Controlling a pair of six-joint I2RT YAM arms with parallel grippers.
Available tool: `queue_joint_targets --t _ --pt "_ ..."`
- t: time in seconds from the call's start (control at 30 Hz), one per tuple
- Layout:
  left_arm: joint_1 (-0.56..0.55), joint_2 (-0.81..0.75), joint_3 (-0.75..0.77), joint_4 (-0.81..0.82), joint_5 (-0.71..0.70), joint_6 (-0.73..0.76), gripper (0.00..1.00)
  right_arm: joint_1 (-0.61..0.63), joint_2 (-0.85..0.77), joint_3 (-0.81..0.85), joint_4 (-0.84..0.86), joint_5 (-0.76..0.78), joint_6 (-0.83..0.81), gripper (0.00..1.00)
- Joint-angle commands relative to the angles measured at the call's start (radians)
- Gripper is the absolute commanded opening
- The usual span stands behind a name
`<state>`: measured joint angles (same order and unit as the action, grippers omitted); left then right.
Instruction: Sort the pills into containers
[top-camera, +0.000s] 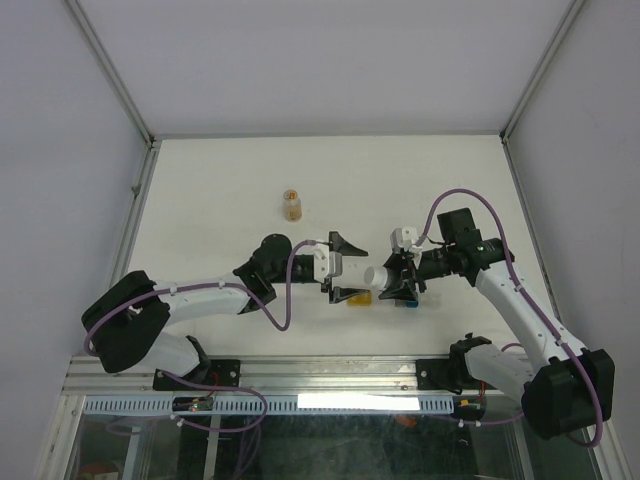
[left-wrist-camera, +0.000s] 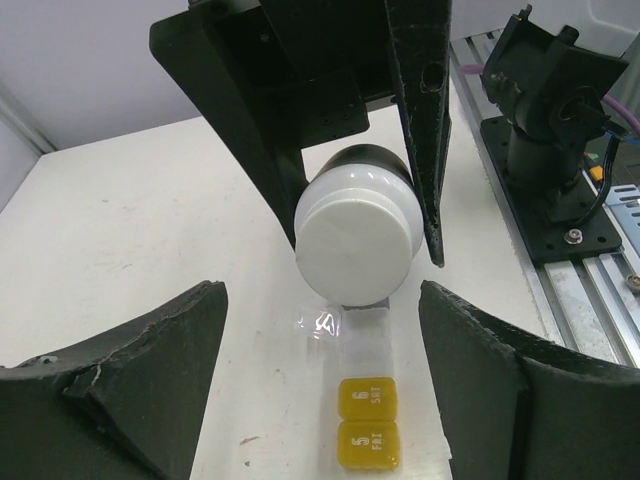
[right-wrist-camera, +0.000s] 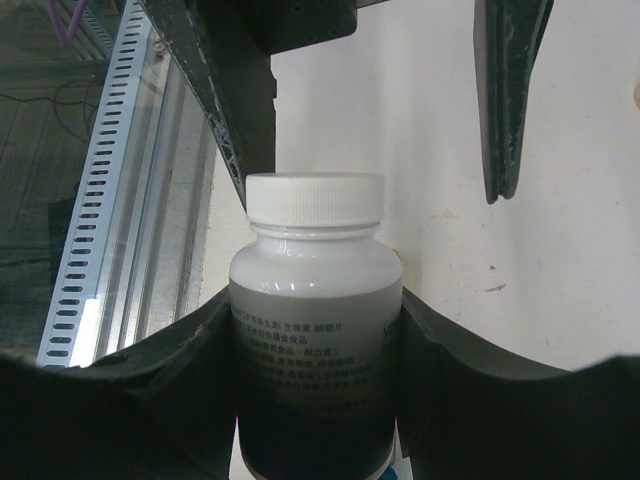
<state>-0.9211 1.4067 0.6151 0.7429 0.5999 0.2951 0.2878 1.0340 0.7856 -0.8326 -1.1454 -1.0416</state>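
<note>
My right gripper (top-camera: 393, 278) is shut on a white pill bottle (right-wrist-camera: 312, 330) with a white screw cap (left-wrist-camera: 355, 240), holding it sideways with the cap pointing at the left arm. My left gripper (top-camera: 338, 270) stands open just in front of the cap, its fingers (left-wrist-camera: 140, 380) either side and apart from it. Below on the table lie the containers: a yellow part (left-wrist-camera: 368, 420) with lids marked 6 SAT and 5 FRI, a clear one (left-wrist-camera: 325, 325), and a blue one (top-camera: 406, 302) under the right gripper. No pills show.
A small round amber bottle (top-camera: 291, 204) stands upright farther back on the white table (top-camera: 200, 200). Metal frame rails (top-camera: 130, 210) border the table left and right, and the arm bases (top-camera: 480, 365) sit on the near rail.
</note>
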Motion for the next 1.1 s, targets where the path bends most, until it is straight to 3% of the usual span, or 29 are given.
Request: queue_joint_targets --t 0.0,0.27,0.7,1.07 --pt "0.008 0.015 0.049 0.078 0.036 0.025 0.76 0.004 -0.015 0.023 0.007 -0.043 -0.018 0.00" --pt "0.007 0.013 0.053 0.110 0.037 -0.005 0.74 0.004 -0.015 0.022 0.007 -0.042 -0.017 0.00" --pt "0.008 0.016 0.068 0.117 0.073 -0.056 0.62 0.004 -0.015 0.023 0.007 -0.042 -0.015 0.00" --pt "0.008 0.051 0.082 0.135 0.100 -0.142 0.35 0.004 -0.016 0.022 0.007 -0.040 -0.015 0.00"
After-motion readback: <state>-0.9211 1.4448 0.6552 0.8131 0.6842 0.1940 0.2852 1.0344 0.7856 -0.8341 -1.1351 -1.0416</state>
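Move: The bottle's white cap, facing the left gripper, is about 2 cm to that hand's right, 1 cm nearer the base and 1 cm higher. From the right hand, which holds the bottle's body, the cap is some 5 cm left and 1 cm ahead, about level in height. Some 17 cm below the left hand lie the yellow pill box, 2 cm back and 3 cm right, and the teal pill box, 3 cm back and 14 cm right. Raise the left gripper about 1.5 cm while easing it rightward onto the cap, then draw it back roughly 1 cm towards the base to centre on the cap. Close the opening by about half as you go, mostly late, until the two fingers pinch the cap's sides from front and back. Keep the right gripper still, holding the bottle's body. ##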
